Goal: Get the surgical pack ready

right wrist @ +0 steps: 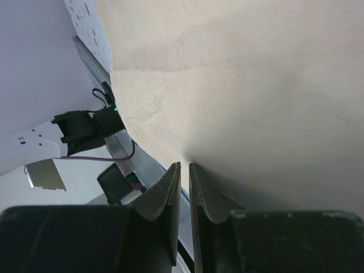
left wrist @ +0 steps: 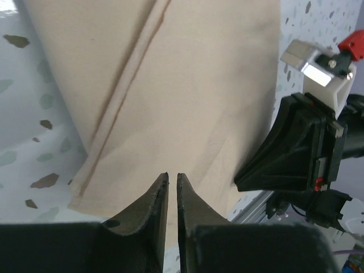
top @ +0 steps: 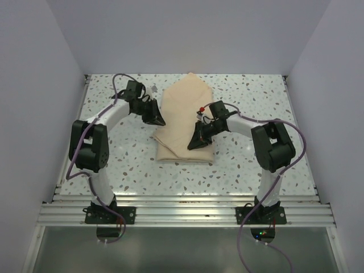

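The surgical pack shows as a tan cloth [top: 185, 108], folded into a long bundle in the middle of the speckled table [top: 256, 165]. My left gripper [top: 159, 120] is at its left edge. In the left wrist view its jaws [left wrist: 172, 174] are drawn together to a thin slit above the cloth [left wrist: 187, 85], holding nothing. My right gripper [top: 193, 143] is at the bundle's near right part. In the right wrist view it [right wrist: 185, 164] is shut on nothing, above the cloth. What the bundle holds is hidden.
An aluminium rail [top: 182, 211] runs along the table's near edge, with both arm bases on it. White walls close in the left, right and back. The right arm's black wrist [left wrist: 296, 153] is close beside the left gripper, across the cloth.
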{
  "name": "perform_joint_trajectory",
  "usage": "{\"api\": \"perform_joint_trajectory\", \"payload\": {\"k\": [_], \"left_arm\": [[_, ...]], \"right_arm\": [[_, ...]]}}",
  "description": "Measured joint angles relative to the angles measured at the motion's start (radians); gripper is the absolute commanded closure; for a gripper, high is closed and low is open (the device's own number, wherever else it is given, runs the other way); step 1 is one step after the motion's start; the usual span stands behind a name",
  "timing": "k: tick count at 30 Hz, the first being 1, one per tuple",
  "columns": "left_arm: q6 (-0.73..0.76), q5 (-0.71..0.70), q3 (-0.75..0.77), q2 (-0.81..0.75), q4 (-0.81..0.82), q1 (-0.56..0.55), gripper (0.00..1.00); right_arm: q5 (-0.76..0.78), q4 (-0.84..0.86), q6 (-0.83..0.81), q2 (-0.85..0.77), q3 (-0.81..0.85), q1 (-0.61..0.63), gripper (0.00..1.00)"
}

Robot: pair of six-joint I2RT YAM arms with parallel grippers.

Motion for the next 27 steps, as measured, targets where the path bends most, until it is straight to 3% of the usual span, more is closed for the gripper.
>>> {"api": "perform_joint_trajectory", "payload": {"k": [5,17,27], "left_arm": [[-0.042,0.053,-0.008,-0.003,0.036,-0.051,0.86],[-0.095,0.128,-0.072,0.005,0.117,-0.144,0.87],[-0.101,0.163,-0.190,0.005,0.167,-0.169,0.88]], "right_arm": [[0.001,0.007,-0.009,-0.026,-0.026,-0.090,0.85],[-0.019,0.001,-0.048,-0.087,-0.210,-0.139,0.85],[-0.021,-0.013,-0.025,-0.079,0.016,-0.168,0.84]]}}
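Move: The tray bundle under the cloth wrap has its middle about 9 cm right of the left hand, 8 cm nearer the robot and some 5 cm below; from the right hand it is roughly 2 cm to the left, 3 cm ahead and 3 cm below. The wrap's loose left corner lies about 4 cm left, 5 cm back and 5 cm below the left hand. The wrap's near edge is some 6 cm back from the right hand, about 1 cm to its left and 4 cm below. The folded wrap over the tray bundle is worked from above with both grippers kept nearly shut. The left hand sweeps about 7 cm right and as far back, sinking some 3 cm late until its tips meet the cloth. The right hand, its tips at the cloth, shifts about 6 cm right while dipping back and down, then lifts away forward and up. ##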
